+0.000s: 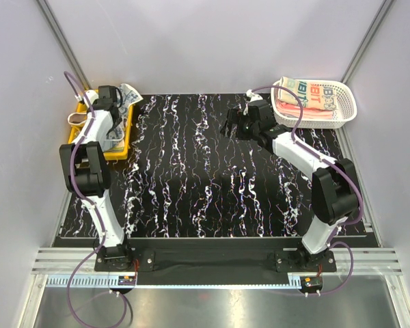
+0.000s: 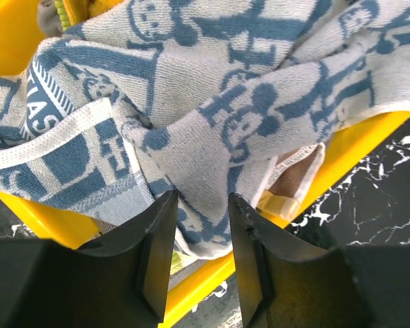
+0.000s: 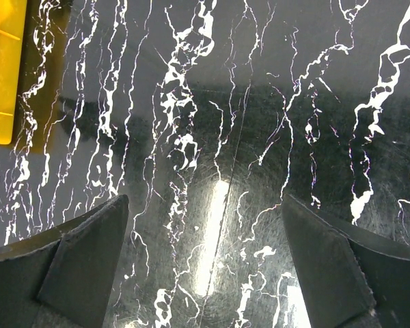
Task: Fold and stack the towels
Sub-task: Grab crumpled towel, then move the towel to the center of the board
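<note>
A pale blue-white towel [image 2: 212, 102] with blue figures lies crumpled in the yellow tray [image 2: 212, 277] at the table's far left [image 1: 128, 96]. My left gripper [image 2: 201, 198] reaches into that tray [image 1: 113, 96]. Its jaws stand partly closed around a hanging fold of this towel, and the cloth fills the gap at the tips. My right gripper [image 3: 205, 205] hangs wide open over bare table, left of the basket [image 1: 236, 123], with nothing between its fingers. Folded towels sit in the white basket [image 1: 345, 102]: a cream letter-block one [image 1: 314, 92] on top, pink ones [image 1: 294, 111] under it.
The yellow tray [image 1: 116, 150] sits at the left edge of the black marbled tabletop [image 1: 205, 178]. Its corner shows in the right wrist view [image 3: 3, 68]. A tan cloth edge with a label [image 2: 294, 181] peeks from under the blue-white towel. Grey walls close in on the table.
</note>
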{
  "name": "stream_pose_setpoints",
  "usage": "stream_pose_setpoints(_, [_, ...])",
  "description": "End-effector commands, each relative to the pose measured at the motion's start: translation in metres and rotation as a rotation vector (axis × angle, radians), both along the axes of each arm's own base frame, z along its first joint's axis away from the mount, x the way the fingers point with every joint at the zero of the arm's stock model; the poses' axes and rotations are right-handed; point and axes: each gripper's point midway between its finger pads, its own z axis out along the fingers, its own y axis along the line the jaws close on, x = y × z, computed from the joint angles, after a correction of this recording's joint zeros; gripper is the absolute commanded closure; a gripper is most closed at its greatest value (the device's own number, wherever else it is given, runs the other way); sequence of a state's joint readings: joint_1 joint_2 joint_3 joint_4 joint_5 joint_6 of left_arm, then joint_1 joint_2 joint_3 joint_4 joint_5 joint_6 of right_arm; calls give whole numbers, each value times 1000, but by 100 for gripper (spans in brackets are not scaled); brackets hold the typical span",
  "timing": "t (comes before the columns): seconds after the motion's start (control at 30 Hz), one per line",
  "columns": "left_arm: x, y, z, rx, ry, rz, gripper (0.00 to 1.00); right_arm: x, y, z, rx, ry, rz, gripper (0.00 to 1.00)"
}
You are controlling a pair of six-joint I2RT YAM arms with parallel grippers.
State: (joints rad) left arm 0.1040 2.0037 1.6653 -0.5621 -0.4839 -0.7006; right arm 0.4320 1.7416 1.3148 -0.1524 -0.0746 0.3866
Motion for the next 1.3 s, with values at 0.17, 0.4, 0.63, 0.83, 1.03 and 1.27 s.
stream_pose_setpoints(0.17, [11, 5, -1, -7, -18, 7, 62, 1, 3, 48, 59, -107, 9, 0])
stream_pose_setpoints(0.4, [14, 0, 28, -20, -88, -11, 100, 0, 2, 50, 58, -113, 10, 0])
stream_pose_setpoints(0.63, [9, -13, 90, 16, -217, -69, 100, 0, 4, 51, 66, -117, 14, 0])
stream_pose_setpoints(0.83, [10, -31, 137, 31, -295, -146, 100, 0, 5, 49, 67, -113, 18, 0])
stream_pose_setpoints(1.03, [-14, -93, 157, 10, -319, -252, 100, 3, 3, 47, 52, -109, 6, 0])
stream_pose_setpoints(1.27, [-86, -230, 119, -122, -289, -478, 100, 1, -10, 45, 6, -74, -51, 0])
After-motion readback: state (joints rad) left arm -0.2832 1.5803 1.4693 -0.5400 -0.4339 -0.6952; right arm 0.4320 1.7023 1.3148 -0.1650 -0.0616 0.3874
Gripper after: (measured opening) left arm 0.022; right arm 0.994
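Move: The left gripper, half open, sits just over the crumpled blue-and-white towel, whose middle is about 4 cm ahead and 3 cm below. The yellow basket holding it is centred roughly 3 cm ahead, 2 cm left and 6 cm down. A brown towel lies some 3 cm ahead and 7 cm left, about 5 cm lower. From the right gripper, the crumpled towel is about 38 cm left, 9 cm ahead and 8 cm down. Lower the left gripper about 2 cm onto the raised fold of the blue-and-white towel and shut the fingers to pinch it. Lift nearly straight up out of the basket, some 14 cm, then, keeping the pinch, swing right past the basket's right rim, close to 20 cm and speeding up, drawing back a little while turning the hand clockwise about 25 degrees. ##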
